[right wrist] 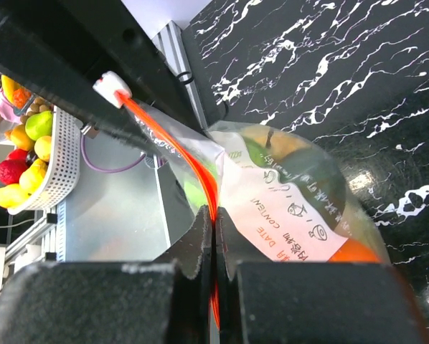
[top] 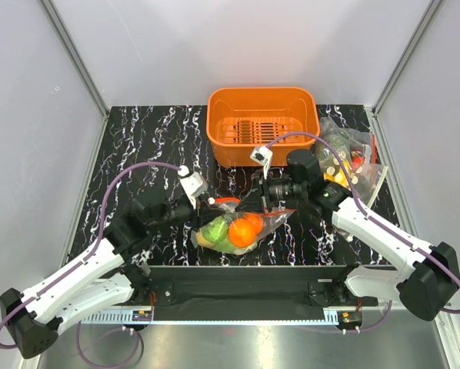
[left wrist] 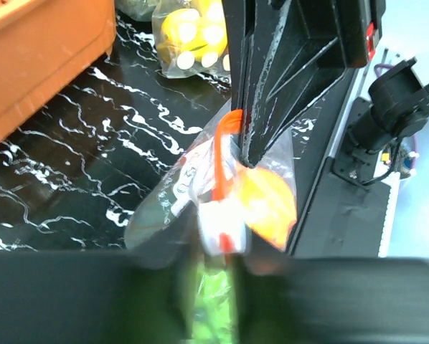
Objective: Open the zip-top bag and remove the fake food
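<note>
The zip-top bag [top: 241, 224] hangs just above the table's near edge, stretched between both grippers. Inside it show an orange fruit [top: 244, 231] and a green piece [top: 213, 229]. My left gripper [top: 207, 204] is shut on the white slider end of the red-orange zip strip [left wrist: 222, 228]. My right gripper [top: 265, 194] is shut on the strip further along, jaws pressed together on it [right wrist: 214, 223]. In the right wrist view the bag [right wrist: 293, 208] shows a white label, and the strip [right wrist: 173, 147] runs up to the slider [right wrist: 112, 87]. In the left wrist view the orange fruit [left wrist: 268, 201] shows through the plastic.
An orange basket [top: 262, 127] stands at the back middle. Behind my right arm lie a clear bag of yellow corn-like pieces [top: 339, 174], also in the left wrist view [left wrist: 189, 39], and a bag of greens [top: 342, 141]. A white fruit basket [right wrist: 39, 154] sits off the table.
</note>
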You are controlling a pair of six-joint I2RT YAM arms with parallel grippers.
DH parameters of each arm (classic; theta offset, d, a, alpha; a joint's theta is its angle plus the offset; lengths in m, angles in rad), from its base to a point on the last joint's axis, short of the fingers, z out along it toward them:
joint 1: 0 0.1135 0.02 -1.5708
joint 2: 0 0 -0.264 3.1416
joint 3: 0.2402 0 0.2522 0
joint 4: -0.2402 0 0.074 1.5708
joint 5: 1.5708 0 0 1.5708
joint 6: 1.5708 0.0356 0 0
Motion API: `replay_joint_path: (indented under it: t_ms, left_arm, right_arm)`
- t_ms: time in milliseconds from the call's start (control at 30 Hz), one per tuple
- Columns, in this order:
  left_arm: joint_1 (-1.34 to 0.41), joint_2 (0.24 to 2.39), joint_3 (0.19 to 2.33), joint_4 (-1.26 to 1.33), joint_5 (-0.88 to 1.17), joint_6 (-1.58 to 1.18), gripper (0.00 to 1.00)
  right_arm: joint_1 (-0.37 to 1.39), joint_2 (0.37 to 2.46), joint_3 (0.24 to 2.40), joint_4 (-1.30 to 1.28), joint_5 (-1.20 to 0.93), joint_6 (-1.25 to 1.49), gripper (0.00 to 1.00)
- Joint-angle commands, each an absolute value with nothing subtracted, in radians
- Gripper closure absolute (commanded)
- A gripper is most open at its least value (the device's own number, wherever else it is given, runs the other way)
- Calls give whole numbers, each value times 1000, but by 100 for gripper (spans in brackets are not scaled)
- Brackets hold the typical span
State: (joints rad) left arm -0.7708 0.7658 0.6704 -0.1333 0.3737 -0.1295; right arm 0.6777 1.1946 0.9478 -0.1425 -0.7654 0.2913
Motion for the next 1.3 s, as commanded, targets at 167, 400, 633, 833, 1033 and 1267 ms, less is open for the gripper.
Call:
replay_joint_path:
  t_ms: [167, 400, 633, 833, 1033, 1267]
  left_arm:
    - [-767, 779, 704, -81, 474, -97, 100]
    - [-765, 830, 785, -186, 573, -57, 100]
    - [-765, 870, 818, -224, 623, -35, 100]
    - [-765, 877, 819, -222, 646, -32, 100]
    - [-767, 887, 819, -225, 657, -29, 100]
    - [-767, 888, 818, -229, 667, -26, 100]
  right_arm:
    - [670, 1123, 995, -215, -776, 192, 62]
    - [670, 1098, 1072, -241, -825, 143, 47]
    - [678, 1169, 1094, -149, -903, 179, 47]
    - [709, 1212, 1112, -86, -908, 201, 47]
    - [741, 1253, 1126, -23, -902, 219, 48]
    - [761, 1284, 1138, -11, -913, 219, 48]
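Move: The white slider of the zip-top bag sits right at the left fingertips, about 1 cm farther right. From the right hand, which has the orange zip strip pinched, that slider lies some 8 cm to the left, 3 cm back and about level. The round orange food is roughly 7 cm back from the right hand, 1 cm right and 8 cm below; the green food is about 7 cm back from the left hand, straight beneath in the sideways sense, and 8 cm lower. The left fingers shut on the slider end of the zip, then draw it back about 3 cm and a little right, swivelling some 15 degrees clockwise. The right fingers open halfway and let go of the zip strip; that hand jumps up about 5 cm, tilting up slightly, then swings left towards the slider, fingers still parted. ##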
